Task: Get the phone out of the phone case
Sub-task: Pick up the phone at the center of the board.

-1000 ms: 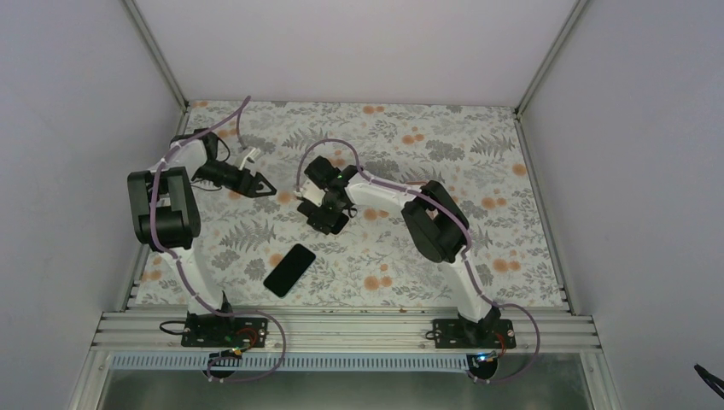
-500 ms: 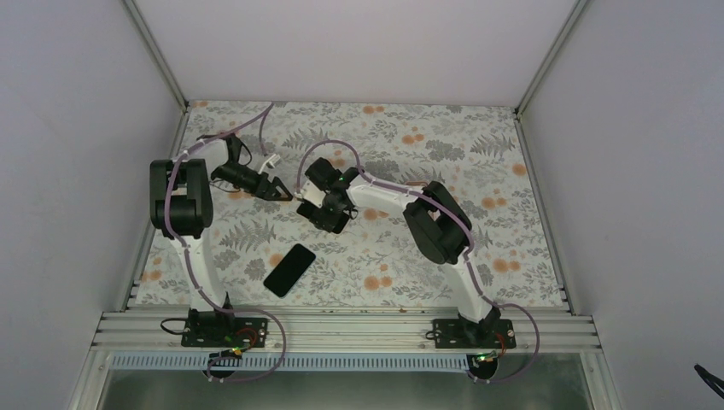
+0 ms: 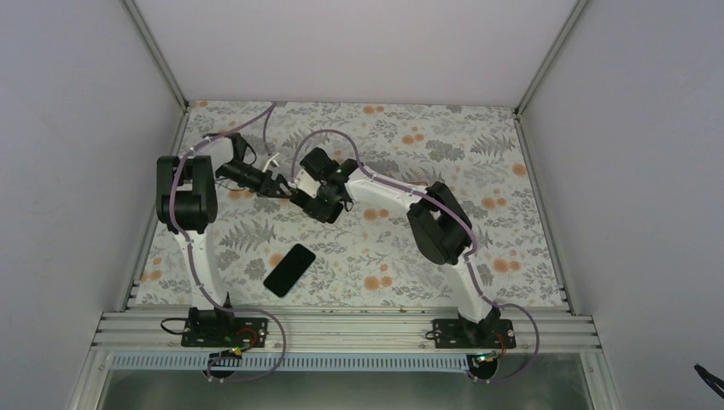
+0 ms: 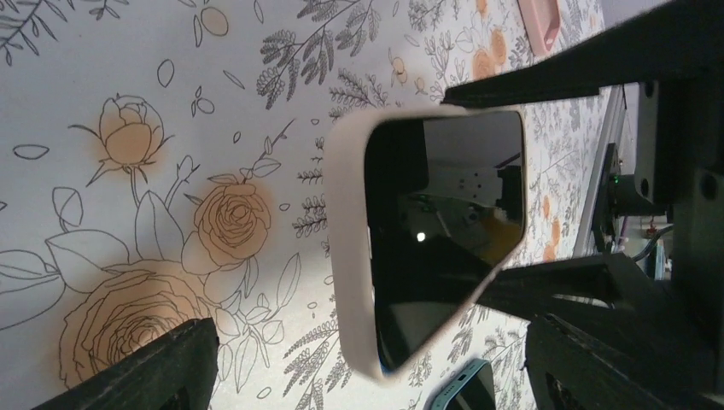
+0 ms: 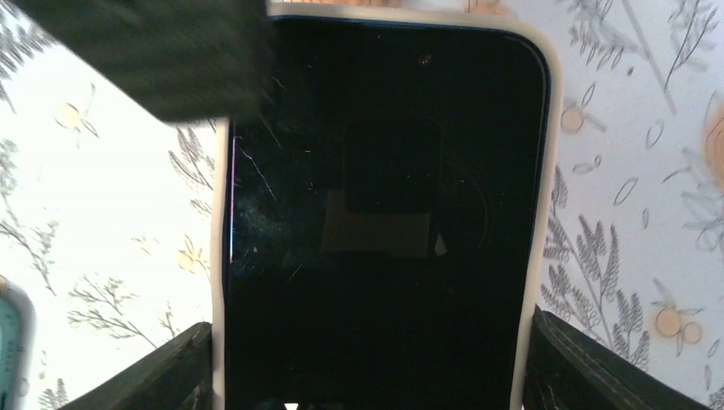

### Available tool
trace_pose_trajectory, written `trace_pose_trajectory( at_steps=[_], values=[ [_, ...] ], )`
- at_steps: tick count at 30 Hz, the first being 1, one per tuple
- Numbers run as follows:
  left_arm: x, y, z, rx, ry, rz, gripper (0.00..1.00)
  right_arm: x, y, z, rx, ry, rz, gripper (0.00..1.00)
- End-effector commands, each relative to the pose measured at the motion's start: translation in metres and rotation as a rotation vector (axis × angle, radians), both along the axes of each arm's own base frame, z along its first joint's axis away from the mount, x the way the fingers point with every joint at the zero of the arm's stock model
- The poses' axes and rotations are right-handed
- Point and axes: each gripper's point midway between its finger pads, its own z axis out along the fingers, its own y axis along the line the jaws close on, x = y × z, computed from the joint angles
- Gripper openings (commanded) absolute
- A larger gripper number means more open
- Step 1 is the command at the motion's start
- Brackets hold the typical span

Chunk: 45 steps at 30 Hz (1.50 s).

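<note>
The phone (image 5: 384, 213), dark screen up, sits inside a cream phone case (image 5: 540, 171). My right gripper (image 5: 367, 371) is shut on the case's two long sides; in the top view it (image 3: 314, 198) is at mid-table. My left gripper (image 3: 280, 184) is just left of it, open, fingers (image 4: 145, 371) spread wide. The case's near corner (image 4: 367, 359) lies between those fingers without touching them. One left finger (image 5: 162, 60) blurs over the phone's far corner in the right wrist view.
A second phone (image 3: 289, 269), black with a blue edge (image 4: 465, 391), lies flat on the floral cloth (image 3: 478, 145) nearer the arm bases. A pink object (image 4: 540, 21) lies farther along the cloth. Grey walls close three sides.
The left arm swung its open gripper rightward up to the right gripper. The right gripper closed on the cased phone and shifted slightly left and back.
</note>
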Motion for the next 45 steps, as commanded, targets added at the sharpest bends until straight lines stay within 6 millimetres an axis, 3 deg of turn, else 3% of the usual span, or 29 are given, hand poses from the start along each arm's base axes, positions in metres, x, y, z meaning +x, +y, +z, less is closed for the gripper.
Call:
trace_pose_trajectory(
  at_steps=[1, 7, 17, 24, 27, 32, 36, 41, 45],
  values=[
    [0.006, -0.008, 0.001, -0.044, 0.018, 0.005, 0.88, 0.004, 0.026, 0.043, 0.086, -0.072, 0.037, 0.67],
    [0.008, -0.015, 0.007, -0.085, 0.021, -0.004, 0.81, 0.003, 0.041, 0.048, 0.106, -0.073, 0.054, 0.67],
    [-0.011, -0.029, 0.028, -0.213, 0.065, -0.046, 0.56, 0.012, 0.053, 0.047, 0.115, -0.108, 0.056, 0.67],
    [-0.018, -0.035, 0.036, -0.237, 0.051, -0.074, 0.24, 0.015, 0.055, 0.048, 0.117, -0.121, 0.057, 0.69],
    [-0.017, -0.035, 0.038, -0.223, 0.031, -0.087, 0.05, 0.014, 0.049, 0.052, 0.113, -0.132, 0.058, 0.80],
    [-0.011, -0.033, 0.046, -0.201, -0.039, -0.116, 0.02, 0.003, 0.028, 0.073, 0.132, -0.088, 0.101, 0.99],
    [-0.001, -0.035, 0.067, -0.186, -0.184, -0.173, 0.02, -0.012, -0.008, 0.106, 0.211, 0.041, 0.168, 1.00],
    [0.002, -0.049, 0.126, -0.195, -0.486, -0.296, 0.02, -0.033, -0.064, 0.165, 0.394, 0.086, 0.273, 1.00],
    [-0.017, -0.063, 0.183, -0.281, -0.742, -0.385, 0.02, -0.043, -0.097, 0.185, 0.456, -0.023, 0.301, 0.98]
  ],
)
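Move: The phone with the pink rim is already held in the right hand, its middle roughly at that hand's point. From the open left hand, the phone's middle is about 9 cm to the right, 4 cm back and 2 cm lower. The left gripper lies some 9 cm left of the right hand and 4 cm ahead. The bare phone lies 20 cm back and 2 cm right of the left hand, the empty pink case 24 cm right of the right hand and 2 cm ahead, both on the board. The left fingers close on the phone's near-left end, the hand easing right, slightly back and up while the right hand brings the phone about 3.5 cm left and 3 cm up to meet it. Once pinched, the right fingers open and pull away right and up by over 10 cm each way, tilting; the left then lifts sharply some 7 cm, turning about 25 degrees. ##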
